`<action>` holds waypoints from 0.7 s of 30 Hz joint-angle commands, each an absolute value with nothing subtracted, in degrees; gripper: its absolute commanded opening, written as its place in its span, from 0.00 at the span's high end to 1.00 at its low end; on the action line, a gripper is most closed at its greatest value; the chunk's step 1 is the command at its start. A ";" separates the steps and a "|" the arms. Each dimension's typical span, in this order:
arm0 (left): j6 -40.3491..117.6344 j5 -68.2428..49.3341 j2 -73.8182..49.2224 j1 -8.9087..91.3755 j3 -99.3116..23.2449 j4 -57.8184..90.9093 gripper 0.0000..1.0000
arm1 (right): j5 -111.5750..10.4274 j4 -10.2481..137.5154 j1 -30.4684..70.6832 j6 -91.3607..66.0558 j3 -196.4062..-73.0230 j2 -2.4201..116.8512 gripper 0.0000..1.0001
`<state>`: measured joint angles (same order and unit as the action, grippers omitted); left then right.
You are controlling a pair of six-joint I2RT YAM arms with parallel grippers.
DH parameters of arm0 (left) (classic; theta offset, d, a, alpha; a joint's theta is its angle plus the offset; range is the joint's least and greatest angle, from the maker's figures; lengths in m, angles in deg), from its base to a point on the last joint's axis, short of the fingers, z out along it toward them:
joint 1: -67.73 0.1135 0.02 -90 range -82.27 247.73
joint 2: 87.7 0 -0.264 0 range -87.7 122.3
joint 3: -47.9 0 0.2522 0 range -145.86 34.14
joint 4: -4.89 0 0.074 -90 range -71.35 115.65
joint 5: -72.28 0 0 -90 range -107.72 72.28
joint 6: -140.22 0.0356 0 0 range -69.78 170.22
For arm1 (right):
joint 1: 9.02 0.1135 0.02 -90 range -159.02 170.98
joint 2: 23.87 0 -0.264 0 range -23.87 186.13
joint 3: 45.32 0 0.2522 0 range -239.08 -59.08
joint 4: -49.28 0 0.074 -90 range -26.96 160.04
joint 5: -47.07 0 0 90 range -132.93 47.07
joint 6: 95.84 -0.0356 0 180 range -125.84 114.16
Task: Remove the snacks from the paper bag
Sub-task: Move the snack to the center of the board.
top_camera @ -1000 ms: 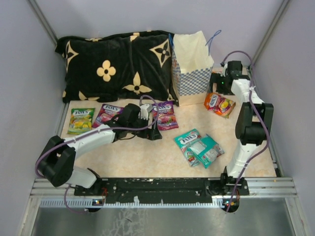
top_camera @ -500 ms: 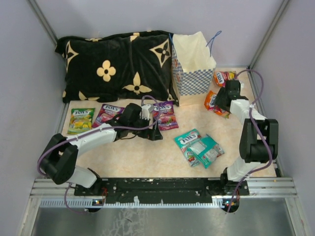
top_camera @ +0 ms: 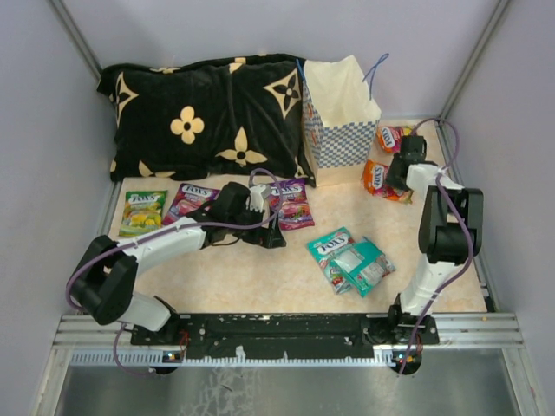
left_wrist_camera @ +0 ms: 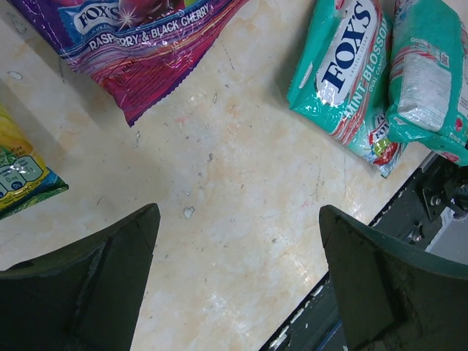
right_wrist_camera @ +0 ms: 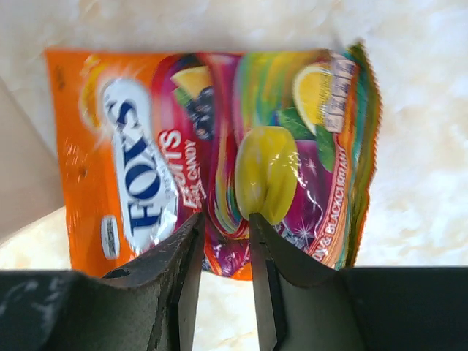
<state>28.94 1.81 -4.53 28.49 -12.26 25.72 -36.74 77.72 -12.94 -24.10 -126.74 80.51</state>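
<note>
The checkered paper bag (top_camera: 338, 121) stands upright at the back, its mouth open. Snacks lie on the table: a green packet (top_camera: 143, 212), a magenta one (top_camera: 191, 201), a purple one (top_camera: 293, 204), two teal ones (top_camera: 329, 250) and two orange ones (top_camera: 375, 178) (top_camera: 390, 136) right of the bag. My right gripper (top_camera: 401, 173) (right_wrist_camera: 225, 219) is down on the nearer orange packet (right_wrist_camera: 146, 168), jaws pinching a raised fold of it. My left gripper (top_camera: 260, 227) (left_wrist_camera: 240, 212) hangs open over bare table between the purple packet (left_wrist_camera: 139, 44) and the teal packets (left_wrist_camera: 344, 73).
A black cushion with tan flowers (top_camera: 199, 113) lies along the back left, touching the bag. Grey walls close in both sides. The black rail (top_camera: 286, 325) with the arm bases runs along the near edge.
My right gripper has come forward from beside the bag onto the nearer orange packet and closed its jaws on a fold of it, uncovering the second orange packet. The left arm has stayed put.
</note>
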 commanded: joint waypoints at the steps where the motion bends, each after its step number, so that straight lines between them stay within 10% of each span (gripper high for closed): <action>1: 29.91 2.03 -3.27 28.27 -14.96 26.84 0.05 | -36.74 82.48 -17.68 -12.84 -132.59 83.57 0.67; 11: 30.98 2.61 -0.12 28.27 -18.69 29.51 0.05 | -40.21 86.79 -21.68 -6.75 -139.97 88.52 0.61; 16: 30.76 2.04 0.01 28.22 -19.47 29.96 0.05 | -42.52 81.45 -21.60 -8.57 -137.00 83.62 0.26; 21: 30.77 2.00 0.63 28.12 -20.16 30.06 0.04 | -40.57 79.53 -20.70 -7.32 -137.39 77.74 0.21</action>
<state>29.78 1.86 -0.37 28.49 -17.87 29.30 -41.28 83.16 -21.90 -8.84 -135.24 84.95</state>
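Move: The orange fruits snack is already caught between the right hand's nearly closed fingers, its middle about 2 cm ahead, 1 cm left and 2 cm below. The red-orange snack lies some 13 cm ahead and 1 cm right, and the paper bag stands roughly 16 cm left and 6 cm ahead. From the left hand the fruits snack is about 17 cm ahead, 32 cm right and 6 cm lower. Keeping the fold pinched, the right hand drags the fruits snack about 8 cm right, then opens wide. ##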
